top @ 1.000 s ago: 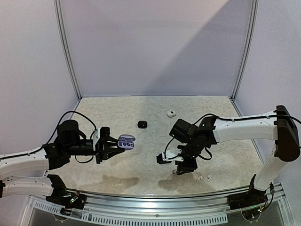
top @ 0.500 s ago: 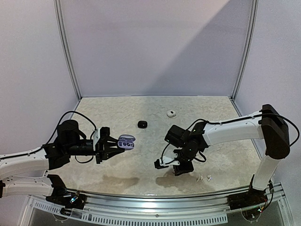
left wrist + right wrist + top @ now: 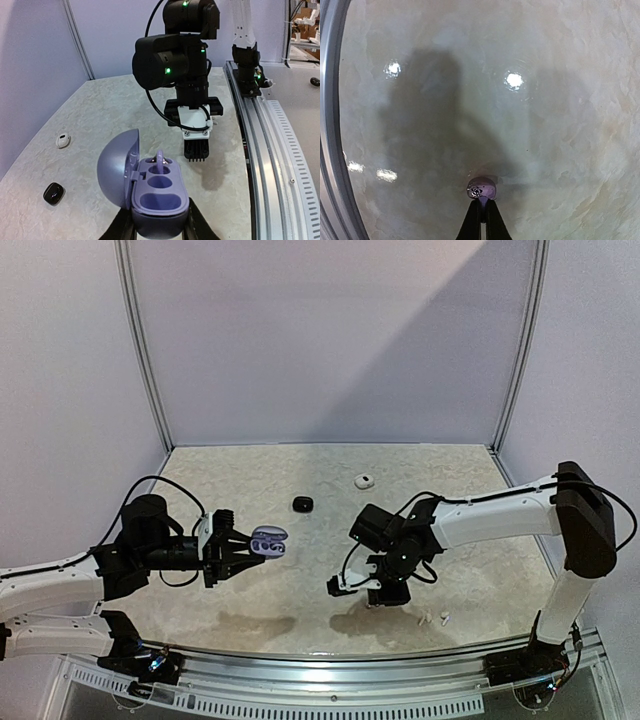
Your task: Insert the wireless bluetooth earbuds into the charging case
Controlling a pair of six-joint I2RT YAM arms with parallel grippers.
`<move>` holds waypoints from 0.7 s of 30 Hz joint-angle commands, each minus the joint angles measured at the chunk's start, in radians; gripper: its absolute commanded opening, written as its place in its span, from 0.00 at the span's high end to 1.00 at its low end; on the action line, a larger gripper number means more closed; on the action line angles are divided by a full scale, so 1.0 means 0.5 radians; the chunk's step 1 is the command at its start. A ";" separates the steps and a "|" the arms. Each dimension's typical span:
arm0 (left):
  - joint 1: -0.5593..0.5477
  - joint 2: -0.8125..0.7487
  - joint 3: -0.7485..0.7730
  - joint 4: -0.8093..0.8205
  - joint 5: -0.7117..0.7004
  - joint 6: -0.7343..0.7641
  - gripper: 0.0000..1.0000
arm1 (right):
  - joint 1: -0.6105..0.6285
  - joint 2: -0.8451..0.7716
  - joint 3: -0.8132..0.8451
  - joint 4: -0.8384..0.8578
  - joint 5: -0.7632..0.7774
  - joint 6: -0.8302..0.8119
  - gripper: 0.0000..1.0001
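Observation:
My left gripper [image 3: 159, 227] is shut on the base of a lilac charging case [image 3: 160, 197], held above the table with its lid [image 3: 117, 170] swung open to the back. A purplish earbud [image 3: 160, 157] sits in the case's far socket; the nearer sockets show empty. From above, the case [image 3: 268, 541] hangs left of centre. My right gripper [image 3: 481, 202] points straight down near the table's front, shut on the stem of a second dark purplish earbud [image 3: 481, 188] at the tabletop. From above, the right gripper [image 3: 385, 592] hides that earbud.
Two white stemmed earbuds [image 3: 423, 619] [image 3: 443, 617] lie right of the right gripper near the front rail. A small black case [image 3: 302, 503] and a white case [image 3: 364, 480] rest further back. A metal rail [image 3: 330, 150] borders the table edge.
The right gripper's jaws have closed onto the purplish earbud, and the right arm shifted slightly left and lower. The left arm and the case stayed still.

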 commanded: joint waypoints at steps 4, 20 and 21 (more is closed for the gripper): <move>-0.010 -0.018 -0.017 -0.015 -0.007 0.014 1.00 | 0.001 -0.031 0.087 -0.072 0.019 0.058 1.00; -0.007 0.011 -0.050 0.364 0.126 -0.153 1.00 | -0.020 -0.550 0.629 0.650 -0.530 0.725 1.00; -0.009 0.010 -0.048 0.380 0.137 -0.162 1.00 | 0.012 -0.545 0.640 0.722 -0.551 0.728 1.00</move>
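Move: The open purple charging case that my right hand's clip earbud is going to lies about 19 cm to its left, level with it front to back, and some 17 cm above it. The white earbuds are roughly 12 cm to its right and 1 cm nearer me, on the table, and the black case is on the table about 28 cm ahead and 14 cm to the left. My left hand holds the charging case, its middle 3 cm to the right of my pads, 1 cm forward and 1 cm up. I lift the already pinched earbud straight off the table with my right hand, fast, some 26 cm up. As I rise I bear left about 8 cm towards the charging case and a little forward, keeping the pinch and swinging my fingers some 45 degrees from pointing down towards pointing left. Late on, my left hand raises the case about 2 cm, tipping its fingertips slightly up. ##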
